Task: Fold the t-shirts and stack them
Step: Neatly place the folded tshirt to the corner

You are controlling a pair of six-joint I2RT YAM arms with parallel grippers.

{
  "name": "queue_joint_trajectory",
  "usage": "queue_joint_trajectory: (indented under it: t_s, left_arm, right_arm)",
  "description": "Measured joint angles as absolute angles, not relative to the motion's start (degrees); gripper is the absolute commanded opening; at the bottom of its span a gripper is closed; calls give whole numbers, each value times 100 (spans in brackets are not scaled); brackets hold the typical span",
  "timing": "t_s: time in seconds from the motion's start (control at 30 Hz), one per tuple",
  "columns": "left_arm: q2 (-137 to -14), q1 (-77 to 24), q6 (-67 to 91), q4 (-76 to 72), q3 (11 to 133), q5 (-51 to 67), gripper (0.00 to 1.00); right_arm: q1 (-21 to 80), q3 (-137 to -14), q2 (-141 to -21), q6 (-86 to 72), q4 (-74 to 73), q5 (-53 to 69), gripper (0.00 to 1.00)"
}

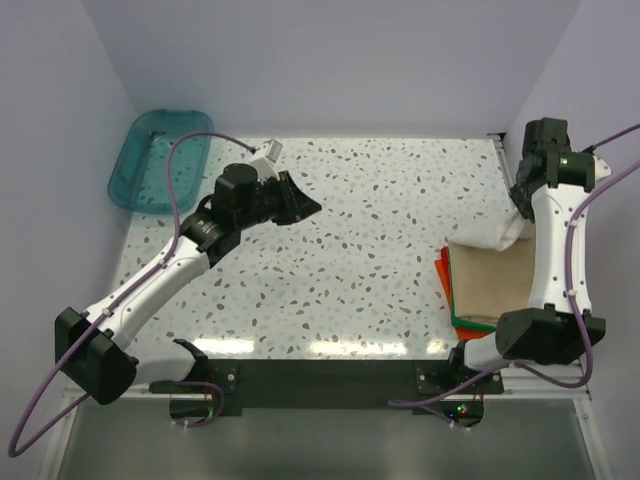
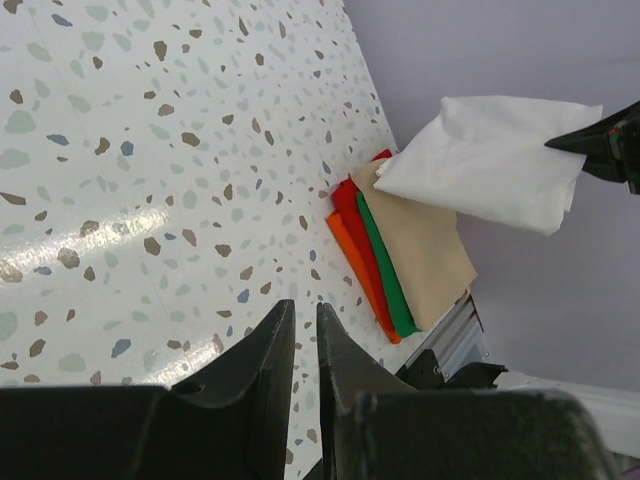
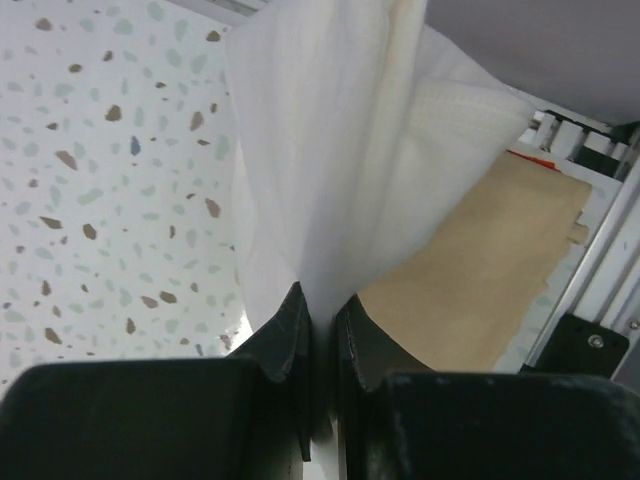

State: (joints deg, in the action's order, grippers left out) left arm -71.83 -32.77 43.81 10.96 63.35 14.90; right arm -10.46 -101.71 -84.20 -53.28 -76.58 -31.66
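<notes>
An off-white t-shirt [image 3: 320, 150] hangs from my right gripper [image 3: 320, 300], whose jaws are shut on a fold of it. In the top view this shirt [image 1: 485, 238] is lifted at the right wall, held by the right gripper [image 1: 521, 214], its lower edge over the stack. That stack lies at the table's near right edge: a folded tan t-shirt [image 1: 490, 285] on top, a green one [image 2: 385, 270] and orange-red ones [image 2: 352, 250] beneath. My left gripper [image 1: 310, 208] hovers over the table's middle, a narrow gap between its jaws [image 2: 303, 305], nothing in them.
A teal translucent tub [image 1: 160, 160] leans at the back left corner. Walls close in the table on the left, back and right. A metal rail [image 2: 460, 330] runs along the near edge beside the stack. The speckled tabletop [image 1: 380, 240] lies between the arms.
</notes>
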Motion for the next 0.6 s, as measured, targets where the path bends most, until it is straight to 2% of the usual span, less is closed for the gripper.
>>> queue_joint_trajectory:
  t_s: [0.03, 0.1, 0.13, 0.17, 0.3, 0.43, 0.6]
  left_arm:
    - [-7164, -3282, 4388, 1074, 6292, 1500, 19]
    - [-7133, -3286, 4390, 1037, 6198, 1527, 20]
    - [-7122, -3293, 4390, 1020, 6145, 1533, 20]
    - [-7111, -3299, 4390, 1000, 6086, 1549, 20]
    - [-7100, -3315, 4390, 945, 5874, 1629, 22]
    - [-7024, -3315, 4372, 950, 5780, 1632, 23]
    - [-6713, -3315, 4235, 1000, 5774, 1564, 25]
  right_arm:
    - [-1048, -9878, -8213, -5330, -7699, -3197, 0]
    - [-1057, -9299, -7773, -5374, -7669, -3201, 38]
    - [-1057, -8936, -7465, -5356, -7675, -3170, 89]
    - [-1057, -8637, -7161, -5356, -7699, -3146, 99]
    - [-1057, -7618, -5802, -5087, -7736, -2998, 99]
    - [-1068, -7328, -4821, -4523, -7422, -2462, 99]
    - [-1041, -7251, -4755, -3955, -6670, -1221, 99]
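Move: The right hand grips the folded white t-shirt by one end. The beige-topped stack it goes to is centred about 6 cm back, 2 cm to the right and some 20 cm below. The shirt's free end hangs about 5 cm ahead, 5 cm left and 18 cm below, by the stack's far edge; the orange shirt edge shows 6 cm back, 13 cm left and 21 cm below. From the left hand the stack is roughly 48 cm right, 6 cm back and 20 cm below. The right fingers let go of the white shirt, opening wide as the hand sweeps quickly back over the stack, about 13 cm and slightly down. Empty, the hand then veers left and some 3 cm forward again, rising a little, turning some 20 degrees counter-clockwise and tipping up. The left hand dips about 3 cm and comes partly back up. ##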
